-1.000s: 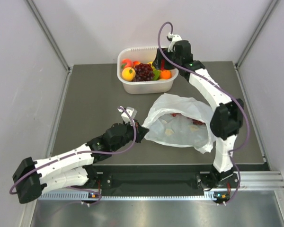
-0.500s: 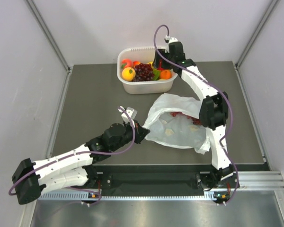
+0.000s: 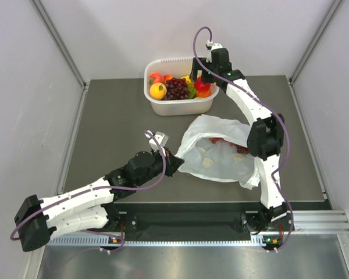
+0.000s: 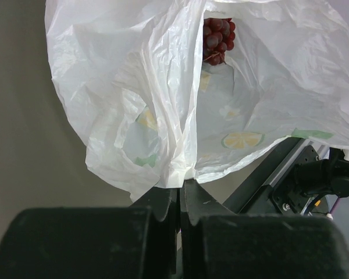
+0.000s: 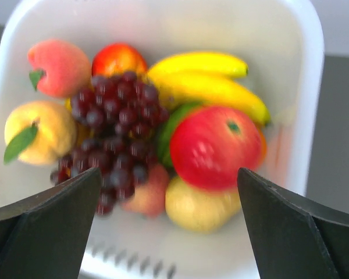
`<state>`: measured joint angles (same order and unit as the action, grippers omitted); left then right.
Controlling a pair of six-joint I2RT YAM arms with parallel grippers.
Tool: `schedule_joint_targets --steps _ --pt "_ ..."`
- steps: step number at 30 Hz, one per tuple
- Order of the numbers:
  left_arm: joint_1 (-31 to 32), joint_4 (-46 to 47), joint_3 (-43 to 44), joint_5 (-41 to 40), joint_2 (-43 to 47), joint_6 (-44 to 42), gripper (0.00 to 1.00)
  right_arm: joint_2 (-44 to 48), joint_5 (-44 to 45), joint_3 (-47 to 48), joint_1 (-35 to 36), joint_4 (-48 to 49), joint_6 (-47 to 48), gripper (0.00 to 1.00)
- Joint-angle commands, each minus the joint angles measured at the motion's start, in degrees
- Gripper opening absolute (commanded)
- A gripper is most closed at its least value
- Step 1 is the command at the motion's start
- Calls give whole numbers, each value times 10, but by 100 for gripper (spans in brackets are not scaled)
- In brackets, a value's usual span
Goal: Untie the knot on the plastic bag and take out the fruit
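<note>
The plastic bag (image 3: 221,156) lies crumpled in mid-table with its mouth gaping; no knot shows. My left gripper (image 3: 175,164) is shut on the bag's near-left edge, and in the left wrist view a fold of the plastic bag (image 4: 163,116) is pinched at the left gripper (image 4: 180,185). A dark red grape bunch (image 4: 217,39) still lies inside the bag, showing as the grape bunch (image 3: 221,141) from above. My right gripper (image 3: 202,74) hangs open over the white tub (image 3: 180,108). A red apple (image 5: 218,145) rests in the tub below the right gripper (image 5: 168,174), free of the fingers.
The tub's rim (image 5: 311,87) encloses a peach (image 5: 58,67), a yellow round fruit (image 5: 38,131), purple grapes (image 5: 113,131) and bananas (image 5: 209,81). The right arm's elbow (image 3: 264,139) hangs over the bag's right side. Enclosure walls flank the table.
The right gripper's jaws have spread wider and a red apple now lies in the tub's right side. The right arm swung slightly. The left arm and the bag have not moved.
</note>
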<state>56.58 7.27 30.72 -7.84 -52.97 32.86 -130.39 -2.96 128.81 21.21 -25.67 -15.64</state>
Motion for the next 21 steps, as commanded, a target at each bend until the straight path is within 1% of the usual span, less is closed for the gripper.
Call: schedule_joint_targets --steps 1,2,3,4,5,6,7,8,9,10,11,12,13,14,15,16,18,20,21 --pt "-1 15 32 15 12 -4 0 170 -14 -68 -8 26 4 100" --pt "-1 15 42 26 9 -5 0 206 -16 -142 -8 60 5 100" --pt "0 16 46 32 5 -7 0 242 -20 -177 -7 73 6 100" --pt "1 20 51 38 2 -7 0 306 -27 -207 -7 76 11 100" --pt "2 22 59 49 -4 -9 0 333 -28 -258 -7 73 13 100" --pt "3 24 62 54 -7 -7 0 360 -28 -281 -7 69 17 100" --pt "4 31 65 59 -12 -7 0 407 -26 -303 -7 59 20 100" --pt "4 35 72 65 -22 -7 0 430 -25 -343 -7 50 23 100" --pt "5 38 74 74 -27 -7 0 475 -26 -362 -7 30 27 100" --pt "5 45 81 76 -33 -8 0 499 -29 -381 -7 21 35 100" --pt "6 48 84 76 -46 -9 0 525 -30 -426 -6 16 37 100" --pt "6 51 87 97 -52 -9 0 581 -32 -450 -7 11 36 100" --pt "8 53 94 100 -58 -9 0 610 -50 -475 -6 11 38 99" --pt "9 61 96 106 -70 -6 0 639 -56 -520 -6 7 38 98" --pt "10 64 99 114 -77 -5 0 692 -66 -538 -5 -9 40 95" --pt "11 65 107 116 -81 -4 0 716 -76 -554 -4 -21 44 92" --pt "13 70 114 120 -91 -3 0 770 -113 -586 -1 -51 59 76" --pt "14 76 121 122 -97 -3 0 798 -149 -606 6 -102 72 59" --pt "14 81 124 122 -99 -3 0 820 -164 -611 10 -122 75 40"
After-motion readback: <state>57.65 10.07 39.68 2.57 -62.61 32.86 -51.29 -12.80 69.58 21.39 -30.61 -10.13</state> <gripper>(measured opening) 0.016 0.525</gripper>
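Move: The grapes left in the bag lie about 24 cm back and 12 cm to the right of the right hand, some 19 cm below. The bag's middle is 28 cm back and 9 cm right; the apple sits right under this hand, 2 cm back, and the bin's middle about 8 cm left, level. From the left hand, the grapes are roughly 16 cm ahead and 24 cm right, the bag's middle 11 cm ahead and 20 cm right, both below. The left hand keeps its shut-fingered pinch on the bag's rim and carries it about 5 cm right and 3 cm up, swinging some 10 degrees clockwise. Meanwhile the empty right hand pulls quickly back from the bin, some 33 cm, rising and veering right to high over the bag; it sinks slightly at the end, fingers closing to half open. ##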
